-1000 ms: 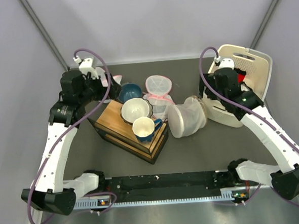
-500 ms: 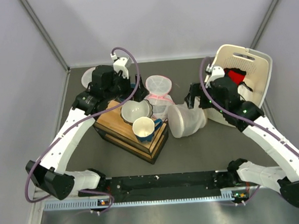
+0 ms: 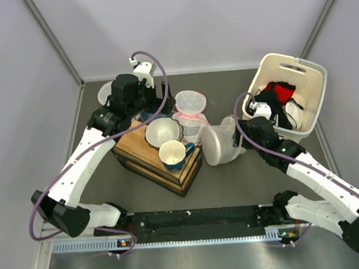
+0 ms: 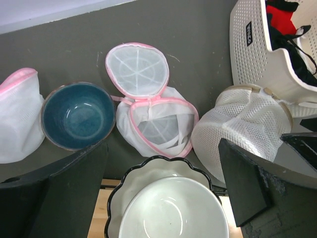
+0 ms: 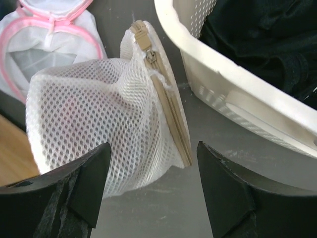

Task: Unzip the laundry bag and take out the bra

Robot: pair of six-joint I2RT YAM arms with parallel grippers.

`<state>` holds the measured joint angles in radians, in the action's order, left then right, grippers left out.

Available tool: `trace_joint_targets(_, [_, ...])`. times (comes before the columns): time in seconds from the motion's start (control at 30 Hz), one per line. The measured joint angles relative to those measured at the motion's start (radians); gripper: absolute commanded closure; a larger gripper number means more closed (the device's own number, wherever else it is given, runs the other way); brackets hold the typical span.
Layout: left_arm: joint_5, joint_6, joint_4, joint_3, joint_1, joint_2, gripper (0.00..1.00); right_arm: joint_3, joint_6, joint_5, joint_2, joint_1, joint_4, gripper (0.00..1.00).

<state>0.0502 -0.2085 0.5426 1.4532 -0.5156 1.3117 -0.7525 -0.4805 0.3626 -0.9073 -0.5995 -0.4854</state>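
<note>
The laundry bag [image 3: 221, 144], a white mesh drum, lies on its side between the wooden box and the basket. Its tan zipper [image 5: 166, 99] runs along one round end and looks closed. A faint reddish tint shows through the mesh [image 5: 74, 106]; the bra itself I cannot make out. My right gripper [image 3: 239, 131] is low at the bag's right end. It is open [image 5: 153, 198], its fingers straddling the bag's lower edge and the zipper's end without touching them. My left gripper [image 3: 148, 109] hovers open [image 4: 158, 193] over the white bowl [image 4: 168, 208], with the bag [image 4: 242, 124] to its right.
A cream perforated basket [image 3: 307, 84] at the back right holds red cloth [image 3: 282, 93] and black cloth. The wooden box [image 3: 150, 157] carries a scalloped bowl [image 3: 162, 131] and a mug [image 3: 173, 153]. Behind it are a blue bowl [image 4: 77, 115] and pink-trimmed mesh bags [image 3: 190, 103] [image 4: 15, 114].
My right arm has left the basket and come down to the laundry bag's zipper end, its jaws narrowing a little. My left arm has swung right to above the bowls.
</note>
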Motion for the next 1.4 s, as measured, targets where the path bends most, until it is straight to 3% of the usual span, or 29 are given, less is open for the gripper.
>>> trace_joint_targets(0.33, [0.005, -0.018, 0.008, 0.025, 0.0, 0.012, 0.01, 0.053, 0.036, 0.061, -0.063, 0.0, 0.132, 0.28])
trace_joint_targets(0.43, [0.005, -0.014, 0.008, 0.041, 0.0, 0.026, 0.01, 0.054, 0.061, 0.057, -0.082, 0.0, 0.169, 0.4])
trace_joint_targets(0.53, [0.01, -0.014, 0.011, 0.041, 0.0, 0.026, 0.01, 0.06, 0.094, 0.048, -0.086, 0.0, 0.201, 0.74])
trace_joint_targets(0.57, [0.013, -0.014, 0.011, 0.042, 0.0, 0.026, 0.01, 0.062, 0.101, 0.043, -0.087, 0.0, 0.212, 0.9])
trace_joint_targets(0.63, [0.021, -0.015, 0.011, 0.043, 0.0, 0.029, 0.01, 0.064, 0.117, 0.031, -0.089, 0.0, 0.225, 1.0])
trace_joint_targets(0.97, [0.08, -0.021, 0.009, 0.077, 0.0, 0.089, 0.01, 0.038, 0.227, -0.105, -0.012, 0.0, 0.209, 1.0])
trace_joint_targets(1.23, [0.149, 0.007, 0.0, 0.077, 0.074, 0.082, 0.01, -0.092, 0.463, -0.343, 0.092, 0.0, 0.204, 1.0])
trace_joint_targets(1.4, [0.267, 0.079, -0.041, 0.028, 0.137, 0.032, 0.01, -0.109, 0.625, -0.463, 0.206, 0.0, 0.187, 1.0])
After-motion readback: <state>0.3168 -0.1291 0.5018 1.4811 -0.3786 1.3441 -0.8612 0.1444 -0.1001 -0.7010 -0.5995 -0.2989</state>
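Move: The mesh laundry bag's zipped edge stands about 3 cm ahead of the right gripper, 1 cm left and some 2 cm lower; the bag's middle is roughly 1 cm ahead, 6 cm left and 5 cm below. The clothes basket lies about 15 cm ahead and 17 cm right of this gripper, the pink-trimmed bag some 9 cm ahead and 17 cm left. From the left gripper, the laundry bag's middle is about 20 cm right, 7 cm back and 21 cm down. Ease the open right gripper about 3 cm forward and slightly down over the laundry bag's zipped edge, and shut the fingers to pinch it. Then lift some 15 cm, drawing back and to the left, while tipping the fingers up about 30 degrees and turning counter-clockwise. Keep the left gripper open, hovering with only small shifts. ##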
